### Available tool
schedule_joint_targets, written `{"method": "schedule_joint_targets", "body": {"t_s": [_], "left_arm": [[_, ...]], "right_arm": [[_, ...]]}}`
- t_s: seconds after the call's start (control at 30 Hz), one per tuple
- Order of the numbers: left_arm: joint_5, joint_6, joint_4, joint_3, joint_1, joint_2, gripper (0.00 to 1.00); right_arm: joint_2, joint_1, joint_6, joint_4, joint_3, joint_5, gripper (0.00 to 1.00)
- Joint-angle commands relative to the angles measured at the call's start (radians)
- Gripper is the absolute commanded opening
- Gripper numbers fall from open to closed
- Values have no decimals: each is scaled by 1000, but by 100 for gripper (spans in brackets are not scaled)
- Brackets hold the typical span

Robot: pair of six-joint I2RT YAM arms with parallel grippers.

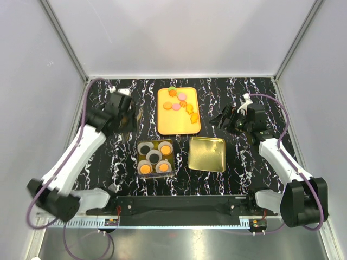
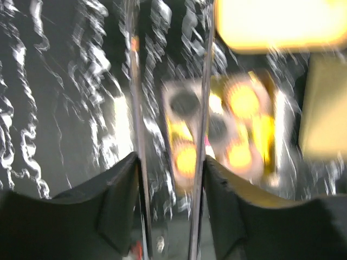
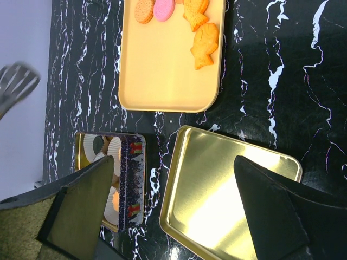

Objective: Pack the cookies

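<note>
Several cookies (image 1: 179, 100), orange, pink and green, lie at the far end of an orange tray (image 1: 174, 123); pink and orange ones (image 3: 153, 9) show in the right wrist view. A square tin (image 1: 155, 157) holds white paper cups with orange and black cookies (image 1: 145, 169) in them. My left gripper (image 1: 133, 116) hovers left of the tray, holding thin metal tongs (image 2: 203, 108) whose two arms run between its fingers (image 2: 116, 200). The left wrist view is blurred, with the tin (image 2: 222, 130) beyond the tongs. My right gripper (image 1: 225, 120) stands open right of the tray, nothing between its fingers (image 3: 81, 200).
A gold tin lid (image 1: 206, 154) lies upside down right of the tin, below my right gripper (image 3: 173, 206). Two fish-shaped orange biscuits (image 3: 205, 46) sit on the tray's right side. Grey walls close in the black marbled table (image 1: 244, 173) on three sides.
</note>
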Motion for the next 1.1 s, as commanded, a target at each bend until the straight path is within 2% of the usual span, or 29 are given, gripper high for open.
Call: {"method": "schedule_joint_targets", "body": {"t_s": [0.0,0.03,0.17,0.3,0.47,0.53,0.67,0.9,1.07], "left_arm": [[-19,71,272,26,142,148,56],[-11,62,306,33,196,185,56],[23,39,469,65,272,353,56],[26,50,504,122,327,536,57],[49,73,529,145,390,661,58],[49,85,529,144,400,705,62],[64,93,527,131,417,758,76],[87,102,547,108,431,784,86],[95,88,474,219,436,720,91]], "right_arm": [[-30,9,-13,11,42,-35,100],[-34,7,-12,12,40,-35,100],[-34,9,-10,18,34,-35,100],[-17,9,-4,21,33,-38,100],[3,9,-9,6,39,-8,100],[13,7,-9,-2,42,6,100],[30,9,-12,-17,51,23,100],[69,9,-27,-60,74,69,100],[92,9,-33,-132,111,145,100]]}}
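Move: Bare table left of the orange tray is where the left hand, holding the tongs, is headed: about 19 cm ahead, 8 cm to its left and 20 cm below. The orange tray's middle lies some 20 cm ahead and 19 cm right, the cookie box 4 cm back and 10 cm right. From the right hand, the gold lid lies roughly 9 cm back, 4 cm left and 14 cm down; that bare spot lies 10 cm ahead, 42 cm left. Swinging the tongs away from the cookie box, the left hand travels about 19 cm forward and 18 cm down, drifting 8 cm left, with the wrist turning some 20 degrees counter-clockwise. Over the last stretch down, the fingers spread wide and let go of the tongs, tips pointing forward. Late on, the open right hand sinks about 3 cm, tipping down slightly. ##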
